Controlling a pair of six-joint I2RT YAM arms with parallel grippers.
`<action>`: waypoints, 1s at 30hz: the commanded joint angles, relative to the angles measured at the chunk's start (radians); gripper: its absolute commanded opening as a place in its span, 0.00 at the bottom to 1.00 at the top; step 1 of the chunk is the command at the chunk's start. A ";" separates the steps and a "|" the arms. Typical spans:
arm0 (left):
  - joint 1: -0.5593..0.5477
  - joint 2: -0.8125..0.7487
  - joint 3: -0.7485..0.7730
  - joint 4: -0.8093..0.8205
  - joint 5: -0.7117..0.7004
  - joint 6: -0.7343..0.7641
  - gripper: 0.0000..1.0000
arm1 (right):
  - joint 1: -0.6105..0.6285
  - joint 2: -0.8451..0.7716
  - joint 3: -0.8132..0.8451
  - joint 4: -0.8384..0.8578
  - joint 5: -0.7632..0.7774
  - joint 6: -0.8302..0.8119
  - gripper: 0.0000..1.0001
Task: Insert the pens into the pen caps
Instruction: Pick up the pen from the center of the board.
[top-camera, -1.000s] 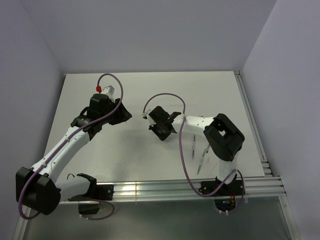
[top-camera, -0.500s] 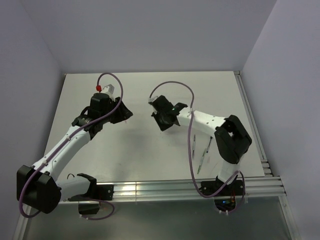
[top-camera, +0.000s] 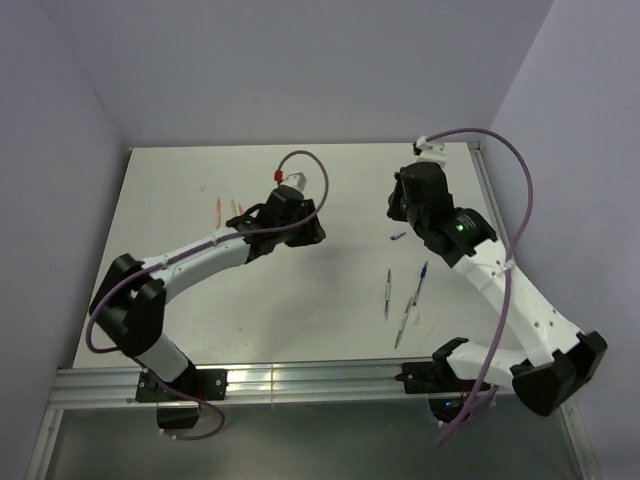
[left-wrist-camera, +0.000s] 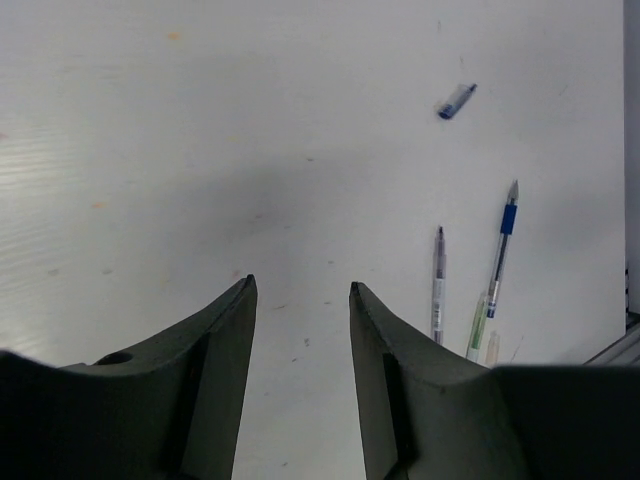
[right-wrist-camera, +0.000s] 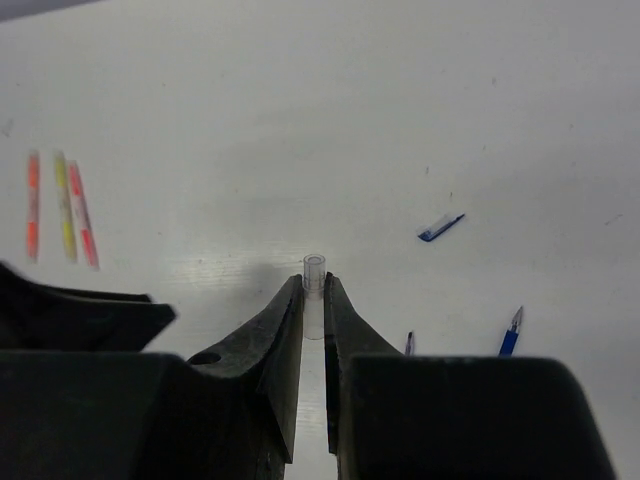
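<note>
A clear pen cap (right-wrist-camera: 314, 266) stands upright between the fingertips of my right gripper (right-wrist-camera: 314, 283), which is shut on it above the table, at the back right in the top view (top-camera: 399, 208). My left gripper (left-wrist-camera: 301, 288) is open and empty near the table's middle (top-camera: 308, 234). A dark blue cap (right-wrist-camera: 440, 227) lies loose on the table (top-camera: 397, 237). To the right lie a grey pen (left-wrist-camera: 438, 285), a blue pen (left-wrist-camera: 502, 250) and a green-clear pen (left-wrist-camera: 477, 325). Orange (right-wrist-camera: 33, 205), yellow (right-wrist-camera: 65, 205) and red-pink (right-wrist-camera: 82, 215) pens lie side by side at the left.
The white table (top-camera: 200, 290) is walled at the back and both sides. A metal rail (top-camera: 510, 270) runs along its right edge and another along the near edge. A pale short piece (left-wrist-camera: 492, 347) lies beside the green-clear pen.
The left arm has swung right towards the table's middle, uncovering the pens at the left. The right arm has swung from the middle to the back right, uncovering the blue cap.
</note>
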 joint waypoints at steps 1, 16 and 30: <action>-0.102 0.112 0.126 0.066 -0.077 -0.008 0.47 | -0.002 -0.091 -0.047 -0.003 0.057 0.066 0.00; -0.395 0.572 0.554 -0.104 -0.273 0.024 0.48 | -0.008 -0.340 -0.053 -0.087 0.140 0.064 0.00; -0.489 0.718 0.747 -0.323 -0.373 -0.008 0.46 | -0.004 -0.411 -0.092 -0.059 0.102 0.047 0.00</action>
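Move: The dark pen I go for lies about 19 cm to my left hand's right, some 10 cm back towards my base and 14 cm below. From that pen, the blue pen is about 8 cm further right and 3 cm farther out, the green pen 4 cm right and 7 cm nearer me, and the blue cap 14 cm farther out and 3 cm right. From my right hand the dark pen is roughly 10 cm back, 3 cm right and 26 cm below. I sweep my left hand about 20 cm to the right, then ever more down and back, sinking some 10 cm to just above the dark pen, fingers still half open and tipping steeper as the wrist turns a little clockwise. My right hand keeps its grip on the clear cap and draws back, up and right, its fingers tilting upward. ##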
